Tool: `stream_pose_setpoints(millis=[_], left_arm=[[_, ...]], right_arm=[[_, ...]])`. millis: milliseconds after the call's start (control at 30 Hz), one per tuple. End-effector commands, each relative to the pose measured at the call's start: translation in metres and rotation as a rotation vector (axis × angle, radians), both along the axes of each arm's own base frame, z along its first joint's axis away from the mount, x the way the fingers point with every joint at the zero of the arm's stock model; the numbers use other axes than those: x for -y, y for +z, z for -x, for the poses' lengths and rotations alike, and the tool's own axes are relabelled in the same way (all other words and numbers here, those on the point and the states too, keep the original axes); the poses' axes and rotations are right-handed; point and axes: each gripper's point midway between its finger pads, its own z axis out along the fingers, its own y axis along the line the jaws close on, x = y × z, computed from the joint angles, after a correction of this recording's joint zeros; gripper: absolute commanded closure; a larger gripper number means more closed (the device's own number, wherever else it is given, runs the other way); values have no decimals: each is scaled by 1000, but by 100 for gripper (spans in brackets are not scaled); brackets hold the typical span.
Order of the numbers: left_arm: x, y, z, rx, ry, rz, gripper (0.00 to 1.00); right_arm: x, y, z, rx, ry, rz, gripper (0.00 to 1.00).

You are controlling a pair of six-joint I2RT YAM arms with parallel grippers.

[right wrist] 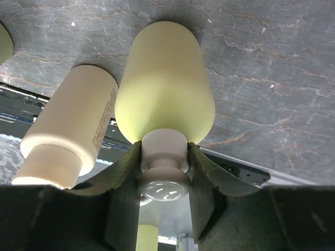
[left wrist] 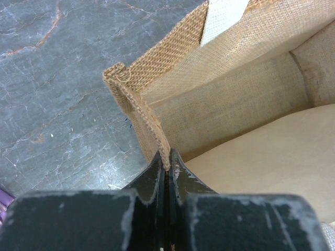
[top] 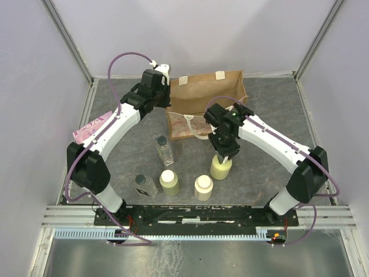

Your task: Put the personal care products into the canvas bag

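The brown canvas bag [top: 204,92] stands open at the back of the table. My left gripper [top: 165,96] is shut on the bag's left rim, and in the left wrist view the woven bag edge [left wrist: 152,123] runs straight into the left gripper [left wrist: 168,166]. My right gripper [top: 224,152] is shut on the white pump neck of a pale yellow pump bottle [top: 221,168]. The right wrist view shows that bottle [right wrist: 165,83] clamped at the collar by the right gripper [right wrist: 164,157]. Two clear black-capped bottles [top: 164,150] [top: 145,185] and two pale yellow bottles [top: 169,182] [top: 203,187] stand near the front.
A flat pink packet [top: 92,127] lies at the left, partly under my left arm. The bag's cream rope handle [top: 193,128] hangs over its patterned front panel. A cream-topped bottle [right wrist: 73,125] stands just left of the held one. The metal base rail [top: 196,216] borders the near edge.
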Motion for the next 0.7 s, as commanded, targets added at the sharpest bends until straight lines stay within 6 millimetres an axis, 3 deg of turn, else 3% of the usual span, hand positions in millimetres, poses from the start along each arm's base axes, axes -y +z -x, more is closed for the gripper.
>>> stream_pose_setpoints(millis=[0, 300, 667], left_arm=[[5, 19, -3, 49, -52, -6, 97], [5, 20, -7, 55, -47, -13, 97], [8, 23, -8, 60, -54, -3, 97]], right_arm=[[-4, 48, -17, 105, 24, -22, 89], [-21, 130, -49, 260, 63, -93, 95], [-81, 247, -104, 694, 176, -463, 100]])
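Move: Some 21 cm ahead of the right hand, which already pinches the pump bottle's white head, and about 6 cm to its left stands the canvas bag, its middle roughly 4 cm lower than the hand. The cream bottle is about 8 cm back and 7 cm left, the clear bottle about 5 cm ahead and 20 cm left. From the left hand, the bag's middle lies about 13 cm right, 2 cm ahead and 10 cm below. Raising the pump bottle by its head, the right hand climbs about 17 cm while reaching some 8 cm forward and 5 cm left towards the canvas bag's front rim, easing off near the end. The wrist tilts roughly 25 degrees, so the bottle's base swings forward and to the left; the fingers keep their grip, and the left hand still pinches the bag's left rim in place. ##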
